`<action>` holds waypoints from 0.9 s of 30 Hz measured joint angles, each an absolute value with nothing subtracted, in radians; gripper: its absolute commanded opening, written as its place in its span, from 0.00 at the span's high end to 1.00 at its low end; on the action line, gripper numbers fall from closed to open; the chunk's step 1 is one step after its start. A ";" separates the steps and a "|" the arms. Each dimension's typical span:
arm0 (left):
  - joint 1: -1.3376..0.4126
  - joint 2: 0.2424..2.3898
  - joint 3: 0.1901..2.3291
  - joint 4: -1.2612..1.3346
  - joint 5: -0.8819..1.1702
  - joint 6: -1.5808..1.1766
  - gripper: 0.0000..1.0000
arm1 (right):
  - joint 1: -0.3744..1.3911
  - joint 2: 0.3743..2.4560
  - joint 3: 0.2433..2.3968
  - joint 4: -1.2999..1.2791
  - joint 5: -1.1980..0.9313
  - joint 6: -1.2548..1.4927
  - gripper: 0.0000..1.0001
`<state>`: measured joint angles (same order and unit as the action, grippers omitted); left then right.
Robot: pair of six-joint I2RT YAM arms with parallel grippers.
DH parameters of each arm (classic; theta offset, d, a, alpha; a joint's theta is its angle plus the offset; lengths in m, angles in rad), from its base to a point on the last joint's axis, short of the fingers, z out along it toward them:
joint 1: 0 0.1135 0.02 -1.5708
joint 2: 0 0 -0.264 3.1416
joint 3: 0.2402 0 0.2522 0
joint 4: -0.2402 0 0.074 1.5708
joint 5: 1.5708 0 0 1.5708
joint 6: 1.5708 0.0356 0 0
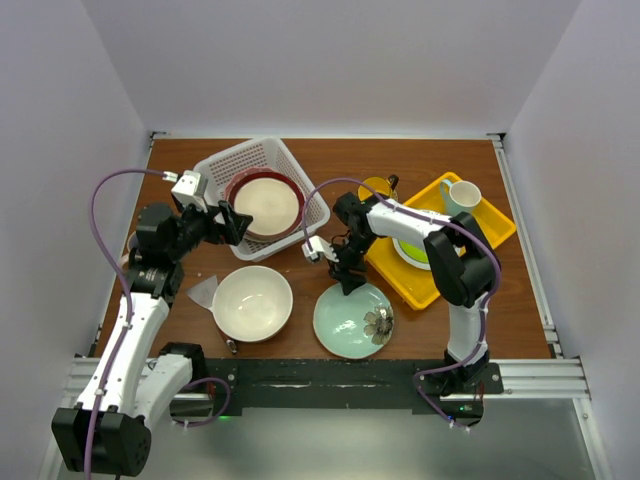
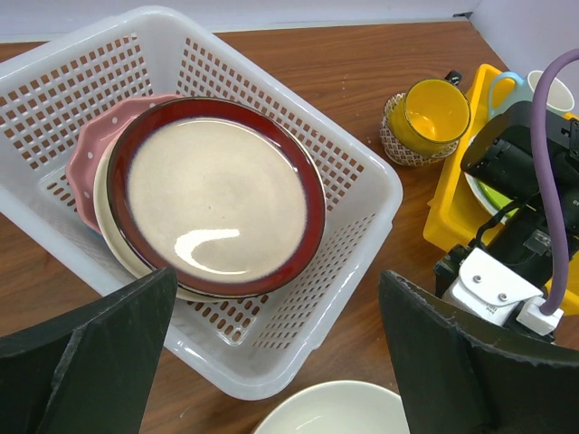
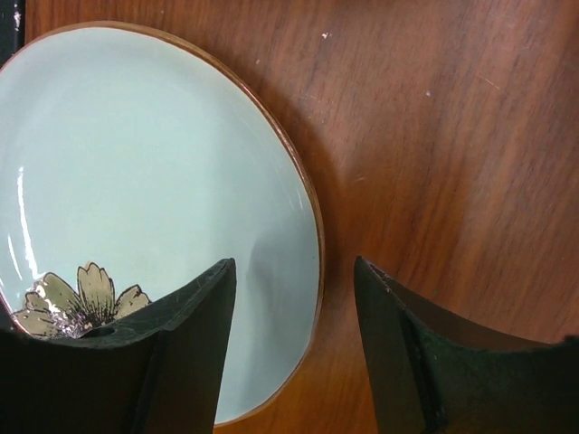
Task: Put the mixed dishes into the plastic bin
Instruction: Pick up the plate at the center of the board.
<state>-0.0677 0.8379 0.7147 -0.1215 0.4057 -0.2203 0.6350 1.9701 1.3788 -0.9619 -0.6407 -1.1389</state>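
The white plastic bin (image 1: 222,165) stands at the back left and holds a dark red-rimmed bowl (image 2: 217,194) stacked on a cream plate and a pink dotted plate (image 2: 89,152). My left gripper (image 2: 276,362) is open and empty, hovering over the bin's near corner (image 1: 234,222). A large cream bowl (image 1: 252,302) sits on the table in front of the bin. A yellow mug (image 2: 436,110) stands to the right of the bin. My right gripper (image 3: 294,344) is open, its fingers straddling the rim of a pale teal flower plate (image 3: 136,163), at the plate's far edge (image 1: 346,282).
A flat yellow tray (image 1: 488,232) at the right holds a lime-green plate (image 1: 412,252) and a white cup (image 1: 461,195). A small pale scrap (image 1: 204,291) lies left of the cream bowl. White walls enclose the table on three sides.
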 measured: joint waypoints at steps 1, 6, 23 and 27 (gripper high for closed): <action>-0.068 0.838 0.715 -0.121 0.406 -0.220 0.02 | 0.635 1.970 1.379 -0.960 -0.638 -1.136 0.45; -0.068 0.834 0.714 -0.121 0.406 -0.220 0.02 | 0.635 1.971 1.378 -0.952 -0.635 -1.121 0.53; -0.068 0.830 0.708 -0.121 0.406 -0.220 0.02 | 0.636 1.996 1.374 -0.934 -0.628 -1.069 0.95; -0.068 0.830 0.708 -0.121 0.414 -0.221 0.01 | 0.635 1.996 1.374 -0.961 -0.657 -1.050 1.00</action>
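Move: Just behind the right hand, its fingers already straddling the plate's far rim, the plate's middle lies about 8 cm back, 2 cm to the right and 2 cm lower. The white bowl is some 22 cm to this hand's left and 3 cm back. The yellow tray's middle is about 20 cm right and 12 cm ahead, the plastic bin 20 cm left and 21 cm ahead. From the left hand, the plate is roughly 24 cm right, 15 cm back and 22 cm down. Sinking only about 1 cm at the plate's far rim, the right hand closes its fingers from a little over half open to almost shut, one finger over the plate and the other outside it, and pinches the rim. As they shut, the hand edges back nearly 1 cm towards the base, with barely any wrist turn. ##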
